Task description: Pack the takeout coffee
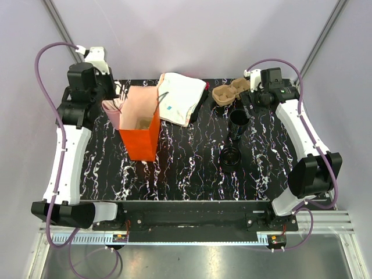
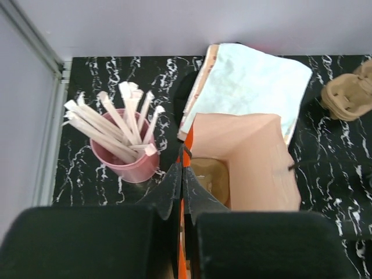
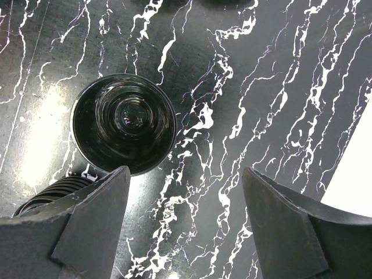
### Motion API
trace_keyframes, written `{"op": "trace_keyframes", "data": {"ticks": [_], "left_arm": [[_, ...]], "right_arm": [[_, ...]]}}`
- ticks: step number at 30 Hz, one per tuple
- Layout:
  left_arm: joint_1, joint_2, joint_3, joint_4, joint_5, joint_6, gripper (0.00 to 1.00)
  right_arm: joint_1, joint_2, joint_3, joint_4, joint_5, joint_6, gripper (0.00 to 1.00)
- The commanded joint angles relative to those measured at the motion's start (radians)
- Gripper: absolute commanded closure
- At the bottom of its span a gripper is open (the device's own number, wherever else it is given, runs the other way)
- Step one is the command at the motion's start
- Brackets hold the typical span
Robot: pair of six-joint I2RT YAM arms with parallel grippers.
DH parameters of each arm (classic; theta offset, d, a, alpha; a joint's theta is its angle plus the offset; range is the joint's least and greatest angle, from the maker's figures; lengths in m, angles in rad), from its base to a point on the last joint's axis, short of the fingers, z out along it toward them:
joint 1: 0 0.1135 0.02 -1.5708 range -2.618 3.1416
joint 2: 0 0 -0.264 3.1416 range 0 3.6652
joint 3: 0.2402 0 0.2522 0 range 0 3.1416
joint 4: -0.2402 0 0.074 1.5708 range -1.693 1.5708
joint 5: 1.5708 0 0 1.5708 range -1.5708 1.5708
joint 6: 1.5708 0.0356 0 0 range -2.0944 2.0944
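One black takeout coffee cup (image 1: 238, 120) stands upright at the right of the table. In the right wrist view the cup (image 3: 123, 123) is seen from above, empty. My right gripper (image 3: 186, 170) hangs open over the bare table just beside it, the cup lying beyond the left fingertip (image 3: 116, 180). A second black cup (image 1: 231, 156) stands nearer the front. My left gripper (image 2: 182, 168) is shut on the left rim of the open orange paper bag (image 1: 140, 136), whose orange edge shows between the fingers.
A pink cup of wooden stirrers (image 2: 125, 154) stands left of the bag. The brown cardboard cup tray (image 1: 229, 92) and a white folded paper (image 1: 181, 97) lie at the back. A ribbed black thing (image 3: 49, 196) shows by my right gripper's left finger.
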Motion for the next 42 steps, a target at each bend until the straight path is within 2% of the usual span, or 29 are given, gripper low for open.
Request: {"op": "trace_keyframes", "data": {"ticks": [1,10,20,21,23,24,26,27,29,31,33,34,38,39,42], "left_arm": [[0.048,-0.033,-0.026,0.08,-0.026,0.039,1.0],[0.135,-0.056,-0.049,0.077,-0.003,0.065,1.0],[0.176,-0.041,-0.029,0.08,-0.005,0.068,0.93],[0.176,-0.035,-0.028,0.084,-0.003,0.068,0.81],[0.178,-0.027,-0.022,0.084,0.0,0.068,0.66],[0.178,-0.023,-0.017,0.084,0.0,0.068,0.54],[0.178,-0.023,-0.013,0.084,0.001,0.068,0.4],[0.176,-0.023,0.001,0.084,0.007,0.068,0.29],[0.18,-0.032,0.024,0.074,0.009,0.068,0.2],[0.183,-0.055,0.065,0.07,0.076,0.068,0.1],[0.184,-0.079,0.087,0.073,0.151,0.068,0.02],[0.183,-0.097,0.111,0.076,0.183,0.067,0.01],[0.183,-0.095,0.2,0.024,0.38,0.068,0.01],[0.18,-0.093,0.207,0.019,0.47,0.068,0.01],[0.141,-0.092,0.225,-0.005,0.559,0.109,0.01]], "right_arm": [[-0.005,-0.025,0.009,0.028,-0.02,0.01,0.17],[-0.004,-0.027,0.007,0.028,-0.023,0.009,0.18],[-0.005,-0.021,0.004,0.033,-0.038,0.021,0.18],[-0.004,-0.022,0.003,0.034,-0.04,0.023,0.18],[-0.005,-0.025,0.0,0.034,-0.044,0.024,0.18],[-0.005,-0.03,-0.003,0.034,-0.044,0.024,0.18],[-0.004,-0.035,-0.009,0.033,-0.044,0.021,0.18],[-0.005,-0.035,-0.011,0.033,-0.041,0.02,0.18],[-0.005,-0.038,-0.014,0.034,-0.032,0.018,0.18],[-0.004,-0.036,-0.017,0.033,-0.02,0.016,0.18],[-0.013,-0.035,-0.02,0.031,-0.006,0.018,0.18],[-0.016,-0.033,-0.02,0.031,-0.006,0.02,0.18],[-0.036,-0.013,-0.025,0.028,-0.017,0.026,0.2],[-0.04,-0.007,-0.023,0.028,-0.021,0.026,0.21],[-0.043,0.016,-0.016,0.028,-0.038,0.029,0.23]]}}
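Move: The left fingers are shut on the handle at the paper bag's left side; the bag's middle is about 4 cm to the right, barely back, and some 23 cm below. The pink cup of stirrers stands roughly 8 cm ahead and 7 cm to the left, about 33 cm down. The white cloth lies some 17 cm ahead and 16 cm to the right, 37 cm down. From the right hand the bag is about 45 cm to the left, 5 cm back and 8 cm lower. Keep the handle pinched and draw the paper bag about 6 cm farther left, to the near side of the pink cup. Stop there and open the left fingers wide to let the handle go. Then lift clear some 10 cm, swinging back to the right and a little towards the base while the fingers tip up about 15 degrees. ##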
